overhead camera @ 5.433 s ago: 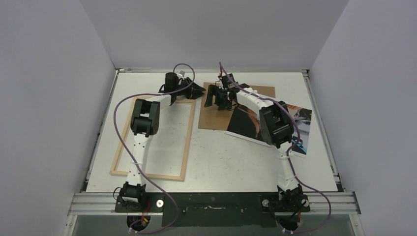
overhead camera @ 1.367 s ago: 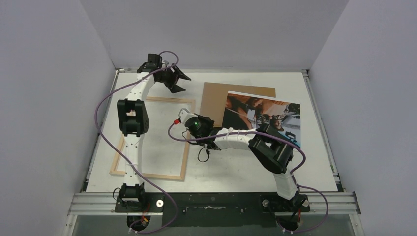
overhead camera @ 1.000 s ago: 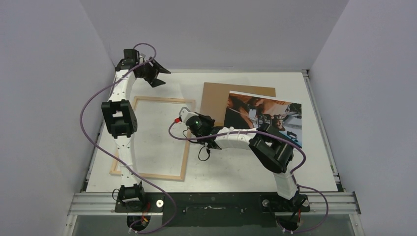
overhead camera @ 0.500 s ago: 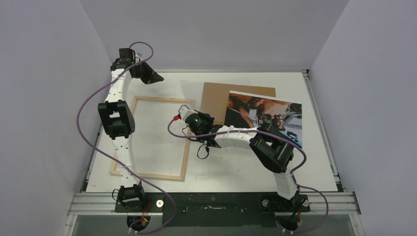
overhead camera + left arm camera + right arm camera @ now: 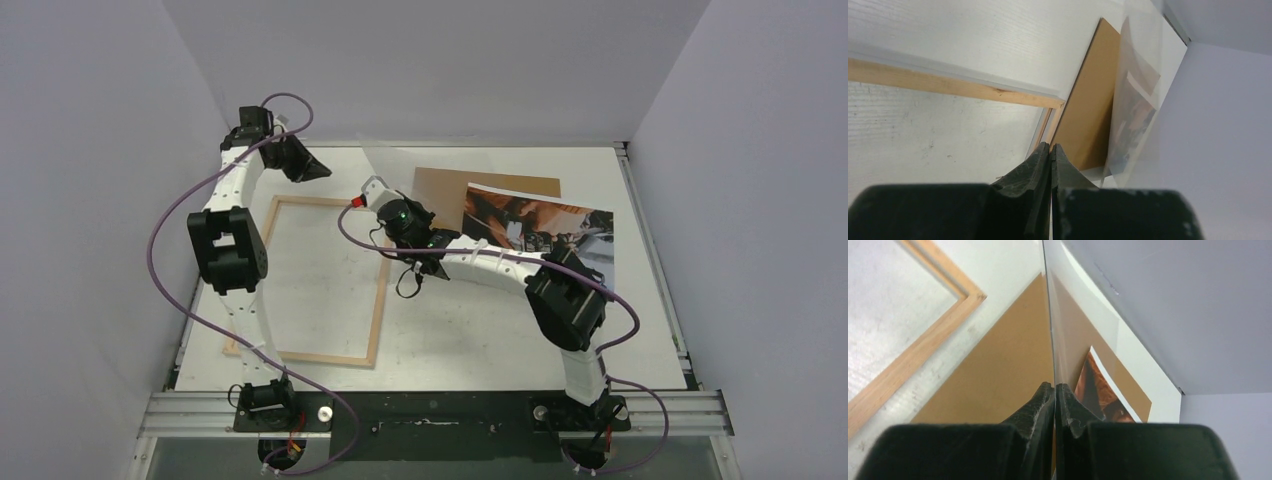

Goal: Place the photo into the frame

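Note:
The photo point(image 5: 545, 225) lies at the back right, partly over a brown backing board point(image 5: 440, 185). The pale-wood frame point(image 5: 300, 356) lies flat on the left. My right gripper point(image 5: 432, 240) hovers by the frame's far right corner, shut on the lower edge of a clear sheet point(image 5: 1048, 315) that stands upright and edge-on. The photo point(image 5: 1098, 390) shows just right of those jaws. My left gripper point(image 5: 318, 170) is raised at the far left corner, shut on nothing. Its own view point(image 5: 1052, 146) shows the frame rail point(image 5: 948, 86), the board point(image 5: 1093, 110) and the clear sheet point(image 5: 1140, 95).
Grey walls close in the white table on the left, back and right. A metal rail point(image 5: 440, 405) with both arm bases runs along the near edge. Purple cables loop beside each arm.
My left gripper has gone from open to shut and moved well left and up toward the far left corner. My right gripper has moved toward the back with the clear sheet, tilting it upright.

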`<state>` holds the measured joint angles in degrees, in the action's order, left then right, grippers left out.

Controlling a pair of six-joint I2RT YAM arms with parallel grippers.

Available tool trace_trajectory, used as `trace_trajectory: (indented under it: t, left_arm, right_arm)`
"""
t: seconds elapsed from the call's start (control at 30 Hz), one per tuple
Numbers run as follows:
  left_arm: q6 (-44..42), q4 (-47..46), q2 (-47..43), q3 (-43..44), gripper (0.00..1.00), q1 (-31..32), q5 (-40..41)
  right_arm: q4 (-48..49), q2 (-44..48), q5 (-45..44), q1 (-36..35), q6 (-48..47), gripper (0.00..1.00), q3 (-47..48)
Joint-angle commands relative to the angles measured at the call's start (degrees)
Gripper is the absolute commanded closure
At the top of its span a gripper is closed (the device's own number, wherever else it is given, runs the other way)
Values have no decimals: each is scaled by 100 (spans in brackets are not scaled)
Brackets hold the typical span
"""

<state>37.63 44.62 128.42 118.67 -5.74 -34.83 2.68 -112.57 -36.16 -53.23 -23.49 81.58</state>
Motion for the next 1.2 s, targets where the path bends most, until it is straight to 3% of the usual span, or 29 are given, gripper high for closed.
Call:
trace_trajectory:
  t: [0.0,0.17,0.3,0.67,1.17]
  left_arm:
    - [-65,-482,-528,-399,100,-15,16]
    - [-46,-747,-714,-820,70,-9,-41]
    - [-116,-770,-804,-935,56,-13,-9]
    - [-455,-481,-939,-356,55,-471,392]
    - [-1647,-234,-1347,552,50,-726,634]
  right_arm:
    - [24,604,60,104,318,100,579]
    - [-48,709,183,194,590,100,1004]
    - [-89,742,186,194,690,100,1345]
    - [-82,887,492,234,1002,100,2327]
    - [-2114,746,2635,886,1432,100,3978]
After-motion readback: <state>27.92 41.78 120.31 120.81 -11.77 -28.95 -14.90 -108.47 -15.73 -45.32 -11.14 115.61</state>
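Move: The right hand keeps hold of the clear sheet; the empty wooden frame it is meant for lies about 22 cm to its left, 14 cm back and 14 cm below. On the table, the brown board lies some 13 cm to that hand's right, level with it, the photo about 26 cm right and 5 cm back. The sheet's middle is roughly 18 cm to the right of the closed, empty left hand, level with it both in reach and in height. Right hand lifts the clear sheet some 23 cm, rolling 30 degrees; left opens, then swings left and up. ##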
